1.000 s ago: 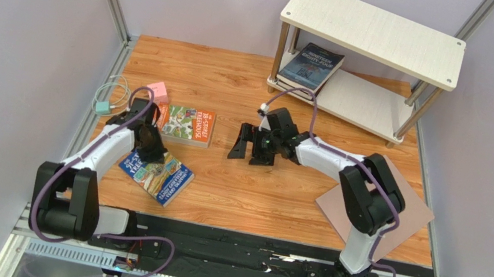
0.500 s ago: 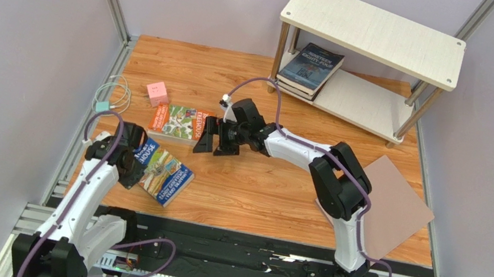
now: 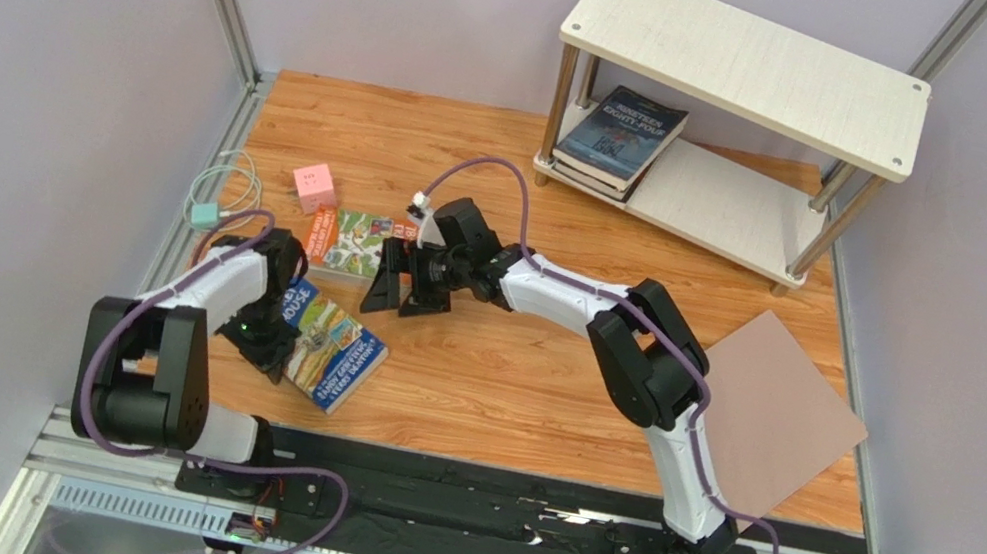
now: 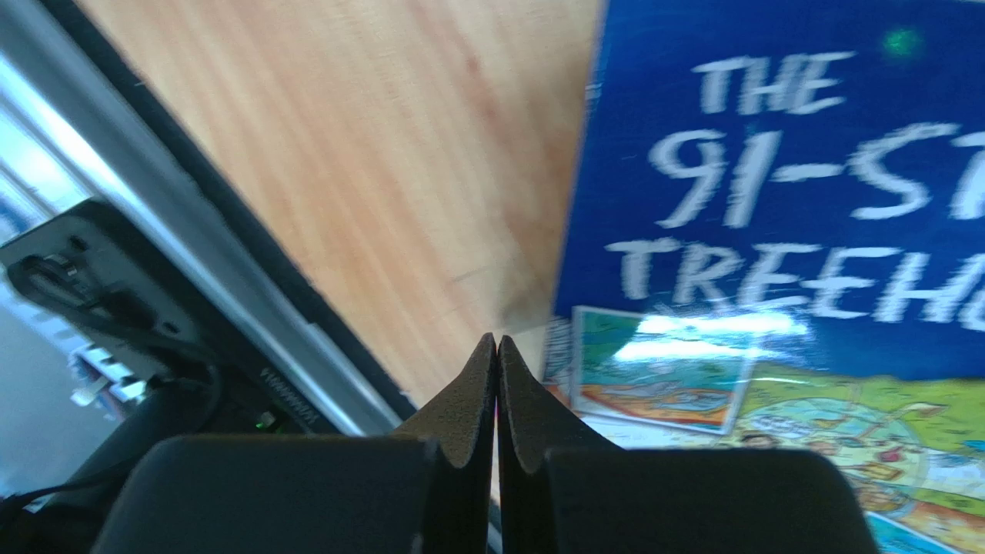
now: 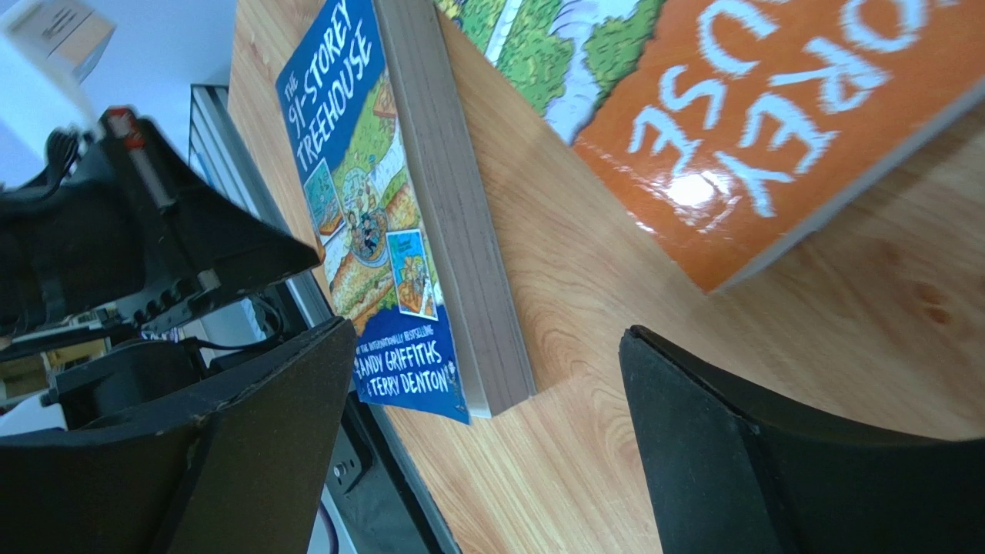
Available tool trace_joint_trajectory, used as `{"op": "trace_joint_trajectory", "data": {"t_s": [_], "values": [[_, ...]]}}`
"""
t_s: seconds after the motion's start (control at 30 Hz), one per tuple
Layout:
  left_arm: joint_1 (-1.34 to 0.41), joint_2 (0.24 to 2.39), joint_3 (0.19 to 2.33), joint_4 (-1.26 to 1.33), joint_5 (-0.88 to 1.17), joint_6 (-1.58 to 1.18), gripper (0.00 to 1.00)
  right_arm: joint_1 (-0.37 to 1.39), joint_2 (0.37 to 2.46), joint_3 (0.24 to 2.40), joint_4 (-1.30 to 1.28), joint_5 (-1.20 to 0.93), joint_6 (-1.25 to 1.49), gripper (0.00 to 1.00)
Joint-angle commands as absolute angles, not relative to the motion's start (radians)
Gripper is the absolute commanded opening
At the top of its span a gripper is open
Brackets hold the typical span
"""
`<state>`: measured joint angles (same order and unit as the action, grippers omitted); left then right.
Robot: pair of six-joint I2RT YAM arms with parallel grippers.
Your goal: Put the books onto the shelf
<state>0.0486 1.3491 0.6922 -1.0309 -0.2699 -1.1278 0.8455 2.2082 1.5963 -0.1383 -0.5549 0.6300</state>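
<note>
A blue Treehouse book [image 3: 333, 359] [image 5: 358, 196] [image 4: 786, 173] lies flat at the near left of the table. An orange Treehouse book [image 3: 351, 240] [image 5: 786, 104] lies just behind it. My left gripper [image 3: 267, 326] [image 4: 497, 346] is shut with nothing in it, low at the blue book's left edge. My right gripper [image 3: 399, 293] [image 5: 488, 335] stands wide open over the gap between the two books, at the orange book's right end, holding nothing. Dark books [image 3: 624, 133] are stacked on the lower board of the shelf [image 3: 751, 61] at the back right.
A pink cube [image 3: 313, 185] and a coiled cable with a teal plug [image 3: 222, 193] sit at the far left. A brown cardboard sheet [image 3: 781, 412] lies at the right edge. A metal rail [image 4: 173, 208] runs along the table's left side.
My right arm has stretched left from mid-table to the orange book's right end. My left gripper drew back off the blue book, then settled at its left edge.
</note>
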Motion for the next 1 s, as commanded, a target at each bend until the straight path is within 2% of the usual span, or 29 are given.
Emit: {"op": "trace_joint_trajectory", "data": {"t_s": [0.0,0.37,0.47,0.6,0.7,0.97], "values": [[0.055,1.375,0.739,-0.945,-0.197,-1.057,0.0,0.865,2.221,1.641,-0.109,-0.594,0.649,0.88],[0.048,1.296,0.776,-0.79,-0.103,-0.994,0.0,0.879,2.249,1.626,-0.048,-0.644,0.689,0.84],[0.034,1.353,0.79,-0.764,-0.084,-0.989,0.0,0.881,2.253,1.615,-0.023,-0.67,0.692,0.81],[0.003,1.433,0.825,-0.758,-0.09,-0.985,0.0,0.882,2.241,1.579,0.035,-0.71,0.703,0.69],[-0.033,1.48,0.844,-0.744,-0.091,-0.983,0.0,0.882,2.229,1.552,0.107,-0.755,0.727,0.66],[-0.083,1.542,0.876,-0.723,-0.089,-0.989,0.0,0.884,2.214,1.468,0.317,-0.796,0.827,0.66]]}}
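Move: The left hand, shut and pointing down, is close to the spine edge of The 91-Storey Treehouse, whose middle lies about 5 cm ahead and 5 cm to the right, roughly level. From there the orange treehouse book is some 20 cm ahead and 10 cm right, and the pink block about 27 cm ahead and 2 cm right. From the open right hand, the blue 91-Storey book's middle is roughly 12 cm left, 8 cm back and 4 cm lower, the orange book 7 cm ahead and 7 cm left. Forward and somewhat right, the left hand pushes its shut fingertips along with the 91-Storey book's spine edge, about 6 cm in all, dipping, rising a little, then sinking again as it turns some 15 degrees clockwise. The right hand draws back barely 1 cm, rolls slightly and narrows its wide-open fingers by about a quarter around the author end, one finger coming up against the page edge. ##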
